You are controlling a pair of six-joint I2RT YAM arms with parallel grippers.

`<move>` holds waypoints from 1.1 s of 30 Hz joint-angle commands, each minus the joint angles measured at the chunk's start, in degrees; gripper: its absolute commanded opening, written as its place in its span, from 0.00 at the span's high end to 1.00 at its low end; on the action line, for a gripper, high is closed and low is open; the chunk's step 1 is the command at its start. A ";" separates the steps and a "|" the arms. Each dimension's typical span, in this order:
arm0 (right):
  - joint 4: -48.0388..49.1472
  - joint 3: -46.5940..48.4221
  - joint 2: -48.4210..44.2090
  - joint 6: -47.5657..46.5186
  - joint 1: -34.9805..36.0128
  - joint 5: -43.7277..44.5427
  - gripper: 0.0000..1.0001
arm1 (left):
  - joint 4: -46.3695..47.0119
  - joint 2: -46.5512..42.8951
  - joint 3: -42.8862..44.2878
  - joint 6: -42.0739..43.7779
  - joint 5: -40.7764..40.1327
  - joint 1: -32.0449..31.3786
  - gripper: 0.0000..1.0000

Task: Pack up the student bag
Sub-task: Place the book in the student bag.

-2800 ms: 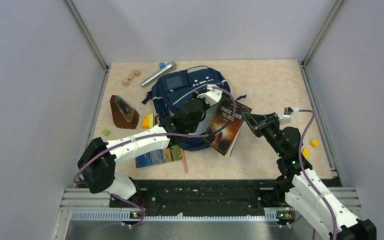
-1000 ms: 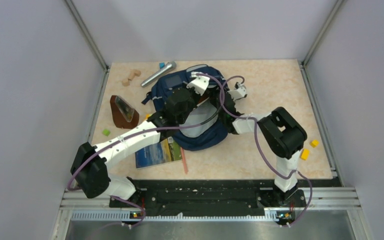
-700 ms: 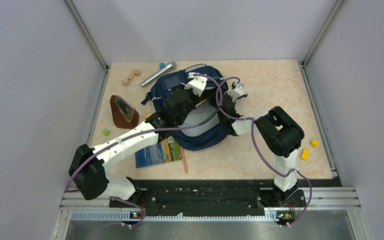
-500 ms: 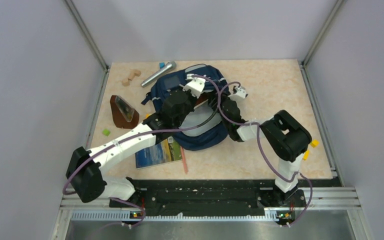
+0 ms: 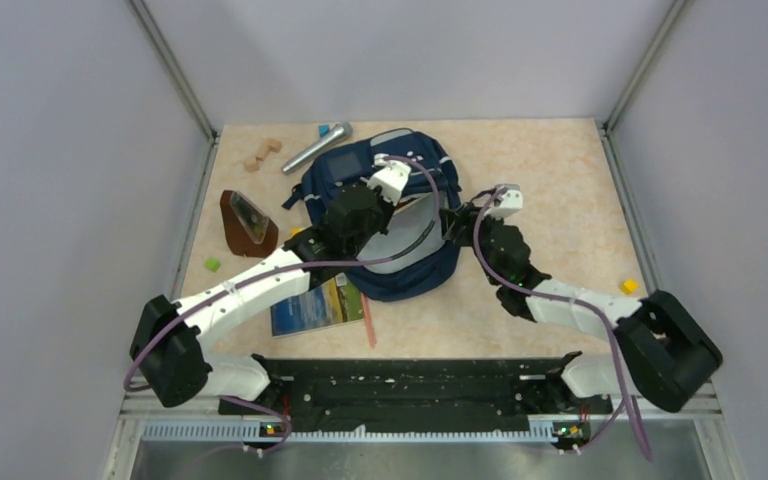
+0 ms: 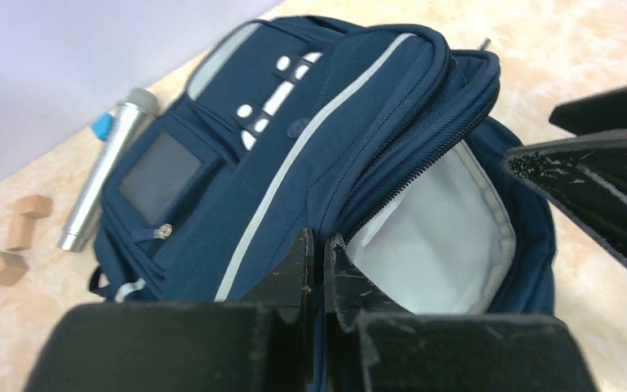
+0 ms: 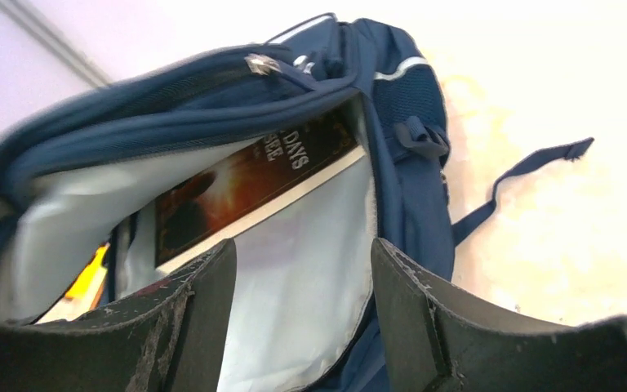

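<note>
The student bag (image 5: 360, 178), navy with grey stripes, lies in the middle of the table with its main compartment gaping. My left gripper (image 5: 403, 193) is shut on the fabric edge of that opening (image 6: 320, 241) and holds it up. A dark-covered book (image 7: 245, 184) lies inside against the pale lining, and something yellow (image 7: 86, 282) shows outside, beyond the bag. My right gripper (image 5: 457, 222) stands open just outside the mouth on the right, nothing between its fingers (image 7: 302, 249). Both right fingers show in the left wrist view.
A silver microphone (image 5: 316, 147), wooden blocks (image 5: 262, 153) and a small blue block (image 5: 323, 130) lie behind the bag. A brown wedge-shaped object (image 5: 248, 223) and a green block (image 5: 212, 264) sit left. A second book (image 5: 315, 308) with a red pencil (image 5: 369, 320) lies in front. A yellow block (image 5: 628, 286) sits right.
The right gripper carried the dark book into the bag, opened and left it there, then drew back to the right. The left gripper keeps its hold on the bag's opening.
</note>
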 commanded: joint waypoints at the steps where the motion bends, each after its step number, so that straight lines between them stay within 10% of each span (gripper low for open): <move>1: -11.05 -1.65 -8.59 -4.94 0.55 -9.04 0.40 | -0.73 -2.77 -0.99 -4.15 7.43 0.29 0.97; 5: -18.21 -3.53 -17.34 -3.90 0.56 -12.68 0.39 | -1.09 -4.46 -3.56 -8.26 16.06 0.36 0.44; 8: -22.91 -2.63 -21.12 -4.87 0.61 -16.50 0.39 | 0.45 -8.09 -6.71 -12.01 17.15 0.43 0.31; 18: -24.22 3.71 -15.88 -5.99 2.86 -31.35 0.39 | -9.08 -16.52 -18.37 -30.69 5.86 7.50 0.23; 33: -9.37 13.99 16.15 3.37 27.70 -29.02 0.43 | -14.82 -33.94 -41.57 -48.81 -1.80 34.63 0.15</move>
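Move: The left hand grips the bag's raised flap, and the Animal Farm book lies about 19 cm to its left, 13 cm back and some 25 cm below. The yellow blocks lie level with that hand, 23 cm to its left. From the right hand, the book is about 29 cm left, 12 cm back and 18 cm down; the red stick is 17 cm left and 17 cm back, and the bag's middle 12 cm left and 6 cm ahead. The left hand opens its fingers wide to let go of the bag's flap, backs off a little and down, then swings about 23 cm left and well down towards the book, turning counter-clockwise and tipping its fingers downward. The right hand, already clear of the bag's mouth and half open, draws straight back, then sweeps left around the near side of the bag towards the book, ending some 19 cm back and as far left, lower and turned about 50 degrees counter-clockwise, touching nothing. ##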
